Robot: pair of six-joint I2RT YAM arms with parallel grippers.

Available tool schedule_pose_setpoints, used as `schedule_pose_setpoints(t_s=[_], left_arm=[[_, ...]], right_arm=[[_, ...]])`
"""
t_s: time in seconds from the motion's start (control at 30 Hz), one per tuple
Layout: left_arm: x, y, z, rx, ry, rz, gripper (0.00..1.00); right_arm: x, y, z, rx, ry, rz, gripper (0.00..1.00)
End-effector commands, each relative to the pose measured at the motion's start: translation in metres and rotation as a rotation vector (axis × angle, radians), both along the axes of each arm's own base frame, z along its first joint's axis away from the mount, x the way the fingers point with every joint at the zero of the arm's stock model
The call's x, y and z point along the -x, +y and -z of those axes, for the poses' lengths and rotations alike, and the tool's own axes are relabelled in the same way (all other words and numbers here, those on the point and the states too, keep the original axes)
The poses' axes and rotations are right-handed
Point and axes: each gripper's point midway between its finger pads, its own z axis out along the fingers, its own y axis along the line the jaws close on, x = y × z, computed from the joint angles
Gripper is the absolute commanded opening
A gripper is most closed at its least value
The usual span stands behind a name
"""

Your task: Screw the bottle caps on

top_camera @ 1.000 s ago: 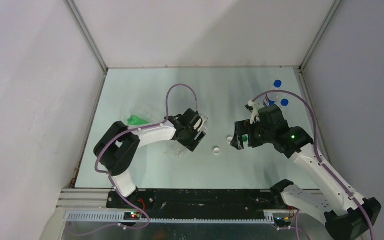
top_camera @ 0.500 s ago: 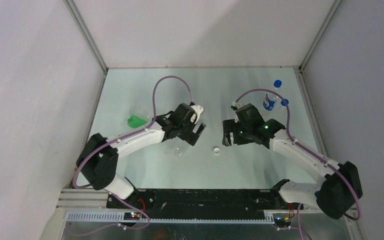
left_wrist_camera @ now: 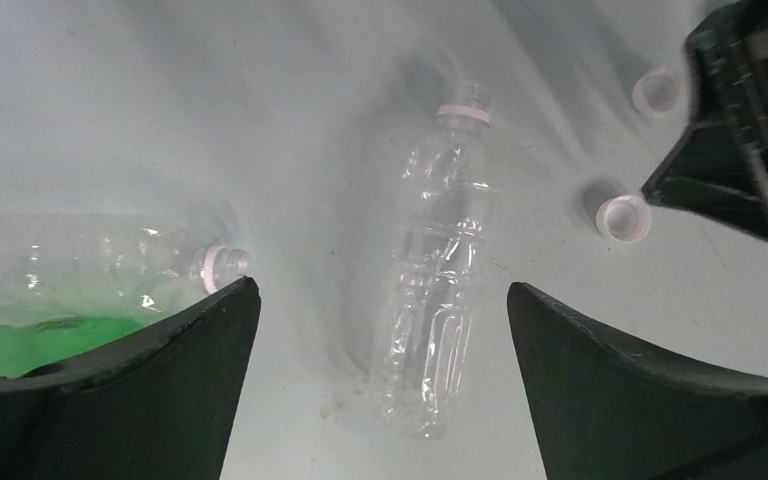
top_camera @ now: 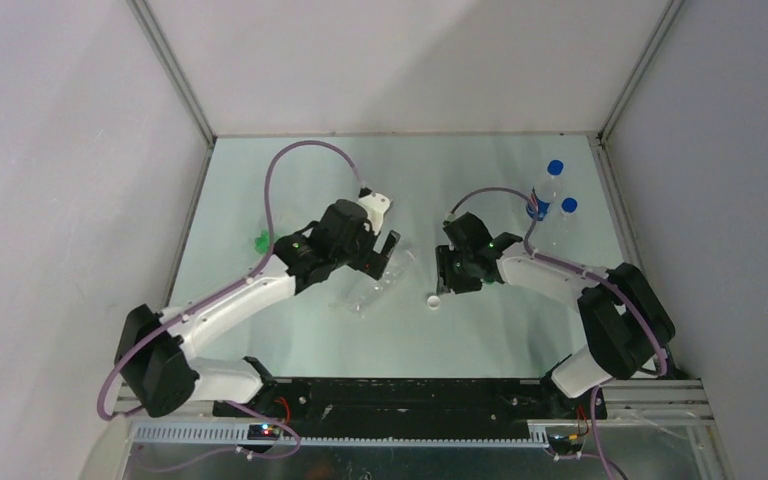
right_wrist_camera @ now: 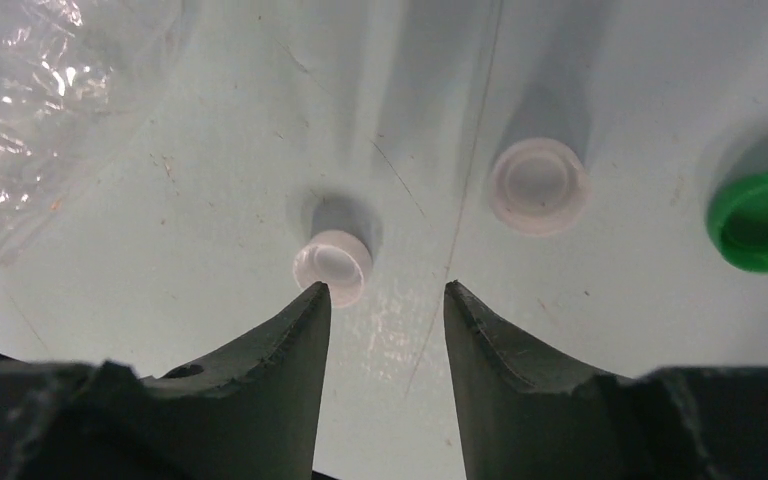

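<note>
A clear bottle [left_wrist_camera: 435, 260] lies uncapped on the table, and my left gripper [left_wrist_camera: 382, 288] hangs open and wide above its lower half, not touching it. A second clear bottle [left_wrist_camera: 90, 270] and a green bottle [left_wrist_camera: 40, 340] lie to its left. My right gripper [right_wrist_camera: 385, 287] hovers low over the table, jaws partly open with nothing between them. A white cap [right_wrist_camera: 333, 265] sits just past its left fingertip. Another white cap [right_wrist_camera: 540, 185] and a green cap [right_wrist_camera: 760, 220] lie further right. From above, the left gripper [top_camera: 385, 255] and right gripper [top_camera: 445, 280] face each other across one white cap [top_camera: 432, 300].
Two upright bottles with blue caps stand at the back right, the Pepsi-labelled one [top_camera: 540, 200] and a clear one [top_camera: 567, 215]. The green bottle [top_camera: 258, 240] lies near the left wall. Grey walls close in the table [top_camera: 500, 340] on three sides.
The left gripper has risen, and the right has moved lower toward the table's middle. The left jaws have spread wide over the lying bottle. The right jaws have narrowed while moving left to the white cap.
</note>
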Motion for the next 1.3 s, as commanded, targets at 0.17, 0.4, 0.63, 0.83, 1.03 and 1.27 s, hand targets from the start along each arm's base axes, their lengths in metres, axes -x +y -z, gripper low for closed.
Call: schedule_pose_setpoints(t_s=[0.17, 0.4, 0.63, 0.83, 1.03, 1.27], left_arm=[[0.0, 0.017, -0.04, 0.047, -0.149, -0.028, 1.0], [0.003, 0.016, -0.049, 0.087, -0.182, -0.01, 1.0], [0.012, 0.007, -0.067, 0.207, -0.255, 0.049, 1.0], [0.026, -0.016, -0.096, 0.365, -0.358, 0.2, 1.0], [0.05, -0.038, -0.132, 0.522, -0.494, 0.397, 0.99], [0.082, -0.063, -0.161, 0.628, -0.614, 0.64, 0.97]], right_arm=[[-0.006, 0.025, 0.022, -0.044, 0.058, -0.001, 0.42], [0.0, 0.028, 0.029, -0.054, 0.1, -0.011, 0.23], [-0.008, 0.031, -0.009, -0.165, 0.046, -0.008, 0.0], [-0.021, 0.036, -0.084, -0.434, -0.089, 0.008, 0.0], [-0.021, 0.027, -0.168, -0.679, -0.266, 0.012, 0.0], [-0.003, 0.025, -0.248, -0.93, -0.452, -0.038, 0.0]])
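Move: The nearer white cap, open side up, lies about 3 cm left of the right hand, 1 cm back and 4 cm below it. From that hand, also down on the table, the other white cap is some 4 cm ahead and 4 cm right, the green cap 5 cm ahead and 11 cm right, and the lying clear bottle 3 cm ahead and 15 cm left. From the left hand the cap aimed at is about 13 cm right, 6 cm back and 15 cm below. The nearer white cap gets pinched by its side wall as the right hand sinks about 3 cm, eases 2 cm left and shuts its half-open fingers; the hand then rises fast some 23 cm, swinging its fingertips up towards the left. The left hand, empty and wide open, rises 11 cm from over the bottle, draws back and finally right, tilting up and turning clockwise. ##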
